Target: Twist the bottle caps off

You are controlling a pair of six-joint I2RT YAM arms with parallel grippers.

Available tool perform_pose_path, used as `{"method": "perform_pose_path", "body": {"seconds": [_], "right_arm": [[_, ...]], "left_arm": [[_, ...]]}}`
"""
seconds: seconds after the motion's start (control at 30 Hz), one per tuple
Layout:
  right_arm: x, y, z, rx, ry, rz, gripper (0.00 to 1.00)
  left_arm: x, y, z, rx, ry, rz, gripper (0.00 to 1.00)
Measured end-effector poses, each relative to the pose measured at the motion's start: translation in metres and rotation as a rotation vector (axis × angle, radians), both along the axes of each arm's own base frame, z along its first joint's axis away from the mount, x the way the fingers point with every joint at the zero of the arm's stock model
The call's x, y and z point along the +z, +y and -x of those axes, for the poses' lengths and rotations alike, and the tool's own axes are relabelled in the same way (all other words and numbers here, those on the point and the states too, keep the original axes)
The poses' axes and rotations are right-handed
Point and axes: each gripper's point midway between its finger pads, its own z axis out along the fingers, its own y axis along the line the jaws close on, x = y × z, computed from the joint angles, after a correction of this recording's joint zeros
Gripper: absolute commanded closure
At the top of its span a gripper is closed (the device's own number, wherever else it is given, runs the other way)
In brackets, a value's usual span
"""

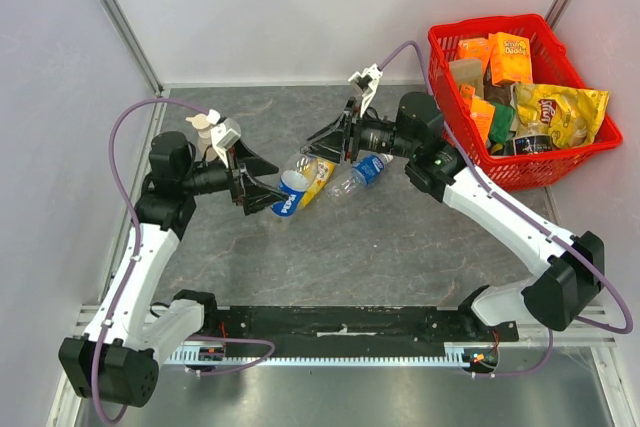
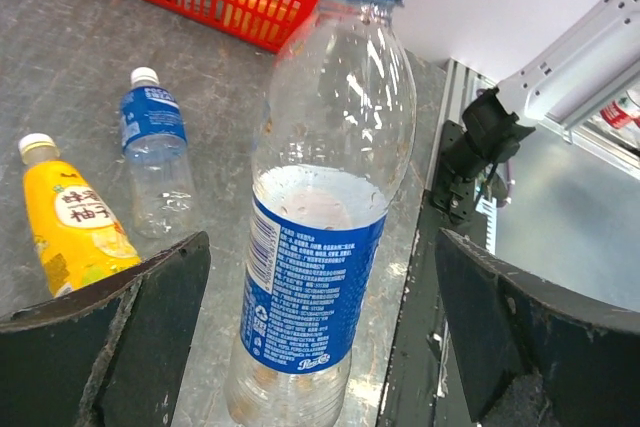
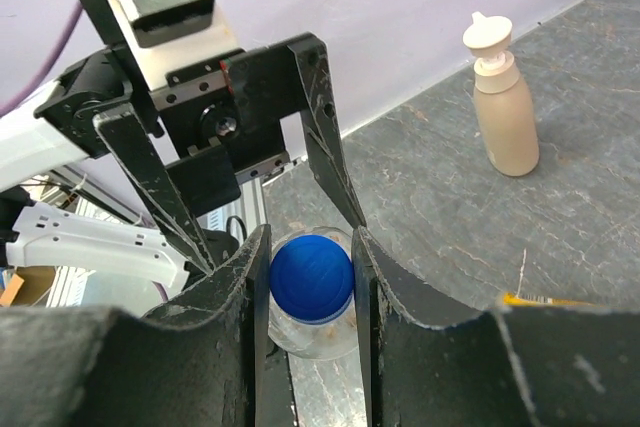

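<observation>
A clear bottle [image 2: 320, 247] with a blue label leans between the wide-apart fingers of my left gripper [image 2: 322, 247], which is open with a gap on both sides. My right gripper [image 3: 311, 282] is shut on this bottle's blue cap [image 3: 311, 277], one finger on each side. In the top view the bottle [image 1: 290, 195] sits between the left gripper [image 1: 268, 193] and the right gripper [image 1: 318, 147]. The juice bottle [image 2: 70, 222] with a white cap [image 2: 37, 144] and a second clear bottle [image 2: 155, 147] with a white cap [image 2: 145, 75] lie on the table.
A red basket [image 1: 505, 97] full of snack packs stands at the back right. A beige pump soap dispenser [image 3: 503, 97] stands at the back left, behind my left arm. Walls close in the table on the left, right and back.
</observation>
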Motion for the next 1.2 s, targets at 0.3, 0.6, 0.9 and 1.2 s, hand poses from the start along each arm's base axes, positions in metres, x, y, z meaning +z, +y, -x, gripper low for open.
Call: {"method": "perform_pose_path", "body": {"seconds": [0.3, 0.6, 0.9, 1.2], "right_arm": [[0.015, 0.002, 0.006, 0.035, -0.008, -0.046, 1.00], [0.022, 0.003, 0.009, 0.050, -0.011, -0.072, 1.00], [0.022, 0.003, 0.010, 0.051, 0.002, -0.073, 0.84], [0.020, 0.000, 0.004, 0.030, -0.008, -0.062, 0.11]], "left_arm": [[-0.016, -0.015, 0.016, -0.108, 0.058, -0.006, 0.05], [-0.040, -0.028, 0.029, -0.181, 0.145, -0.051, 0.21], [-0.041, -0.029, 0.030, -0.191, 0.127, -0.061, 0.64], [-0.044, -0.027, 0.027, -0.166, 0.130, -0.080, 0.73]]}}
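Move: The Pepsi bottle hangs by its blue cap from the right fingers, its body about 9 cm below that hand, 5 cm to its left and 3 cm back. From the open left hand, the bottle's middle is roughly 5 cm right, 2 cm back and 4 cm lower. On the table, some 27 cm below the left hand, lie the yellow bottle, 16 cm ahead and 8 cm right, and the blue-labelled bottle, 17 cm ahead and 19 cm right. Down, back and to the right, the left hand eases about 6 cm onto the hanging Pepsi bottle, turning some 10 degrees clockwise, then holds place and closes its wide-open fingers around the labelled body. The right hand, still pinching the cap, rises about 2 cm, waits, and opens to let go of the cap once the left grip is on. ##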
